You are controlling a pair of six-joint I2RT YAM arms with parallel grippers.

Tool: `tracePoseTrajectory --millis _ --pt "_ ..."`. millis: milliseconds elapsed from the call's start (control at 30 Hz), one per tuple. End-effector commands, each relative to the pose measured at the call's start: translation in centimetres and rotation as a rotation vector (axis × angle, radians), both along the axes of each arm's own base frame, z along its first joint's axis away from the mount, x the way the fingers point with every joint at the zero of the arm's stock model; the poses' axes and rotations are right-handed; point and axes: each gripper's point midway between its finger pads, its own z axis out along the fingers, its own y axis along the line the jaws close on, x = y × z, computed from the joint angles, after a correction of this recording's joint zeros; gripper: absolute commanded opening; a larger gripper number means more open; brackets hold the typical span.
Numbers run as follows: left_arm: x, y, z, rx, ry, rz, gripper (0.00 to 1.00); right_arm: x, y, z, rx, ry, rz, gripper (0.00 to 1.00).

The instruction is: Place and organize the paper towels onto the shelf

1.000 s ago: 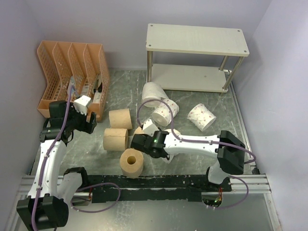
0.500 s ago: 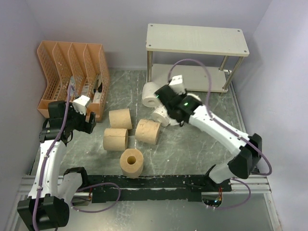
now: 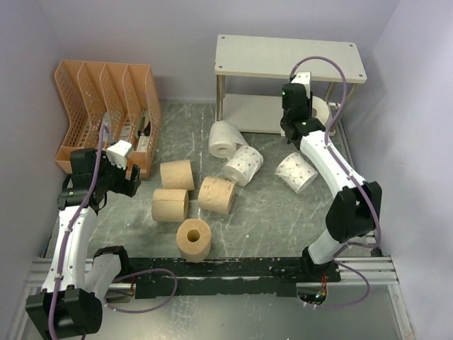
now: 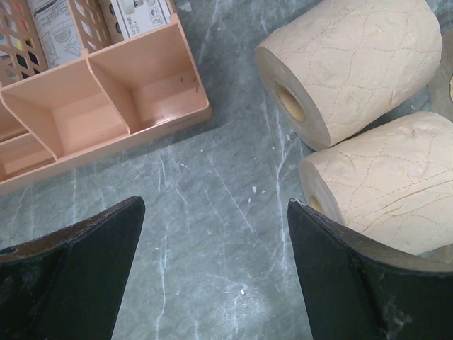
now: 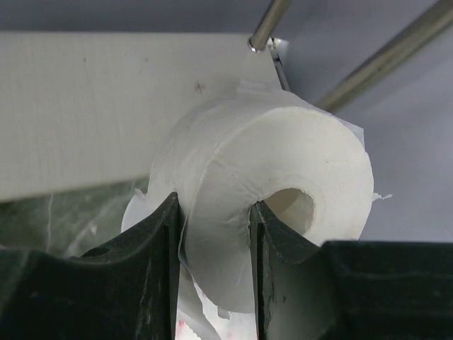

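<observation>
My right gripper [image 3: 310,112] is at the right end of the shelf's [image 3: 244,53] lower board [image 3: 258,113], shut on a white paper towel roll [image 3: 322,110]. In the right wrist view the gripper [image 5: 212,237] pinches the roll's [image 5: 283,152] wall, one finger outside and one inside the hollow core. Three more white rolls [image 3: 225,138] [image 3: 243,165] [image 3: 297,172] lie on the table. Several tan rolls [image 3: 177,174] [image 3: 217,195] [image 3: 193,239] lie left of centre. My left gripper [image 3: 133,184] [image 4: 216,234] hangs open over bare table, with two tan rolls [image 4: 354,67] [image 4: 396,184] just to its right.
An orange slotted file organizer [image 3: 106,92] [image 4: 106,106] stands at the back left, close to my left gripper. Thin metal shelf legs [image 5: 382,60] rise beside the held roll. Walls close in the table on the left, right and back.
My right arm has swung from the middle of the table up to the shelf's lower board and now carries a white roll. The left arm has not moved.
</observation>
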Motion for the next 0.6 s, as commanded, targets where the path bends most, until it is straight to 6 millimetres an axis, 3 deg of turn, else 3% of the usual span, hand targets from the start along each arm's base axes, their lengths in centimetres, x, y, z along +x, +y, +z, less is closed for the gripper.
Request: tracePoseTrajectory --millis 0,267,333,567 --pt "0.1 0.2 0.6 0.003 -0.021 -0.003 0.94 4.7 -0.9 2.2 -0.023 -0.184 0.063 0.0" --pt "0.3 0.4 0.5 0.003 -0.016 0.006 0.94 7.3 -4.5 -0.2 0.031 -0.296 0.031 0.0" --pt "0.3 0.4 0.4 0.003 -0.012 0.007 0.94 7.9 -4.9 -1.5 0.02 -0.276 0.024 0.0" --pt "0.5 0.5 0.0 0.001 0.005 0.013 0.94 11.1 -4.7 -3.2 -0.032 -0.245 0.063 0.0"
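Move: The white roll, already pinched in the right hand, is bound for the lower shelf's right end, about 16 cm ahead, 8 cm to the right and 18 cm below that hand. The front right post stands some 12 cm ahead and 13 cm right; the upper shelf's middle is about 22 cm ahead, 8 cm left and 5 cm higher. The patterned roll lies 20 cm below, 3 cm back and 2 cm left. From the idle left hand the shelf spot is roughly 36 cm ahead, 66 cm right and 8 cm below. The white roll is carried by the right hand forward about 8 cm, down some 7 cm and right about 5 cm, in under the upper shelf towards the right end of the lower one. It starts almost level and then sinks as it goes in, while the fingers tip up slightly towards level and keep their pinch on the roll's wall. ##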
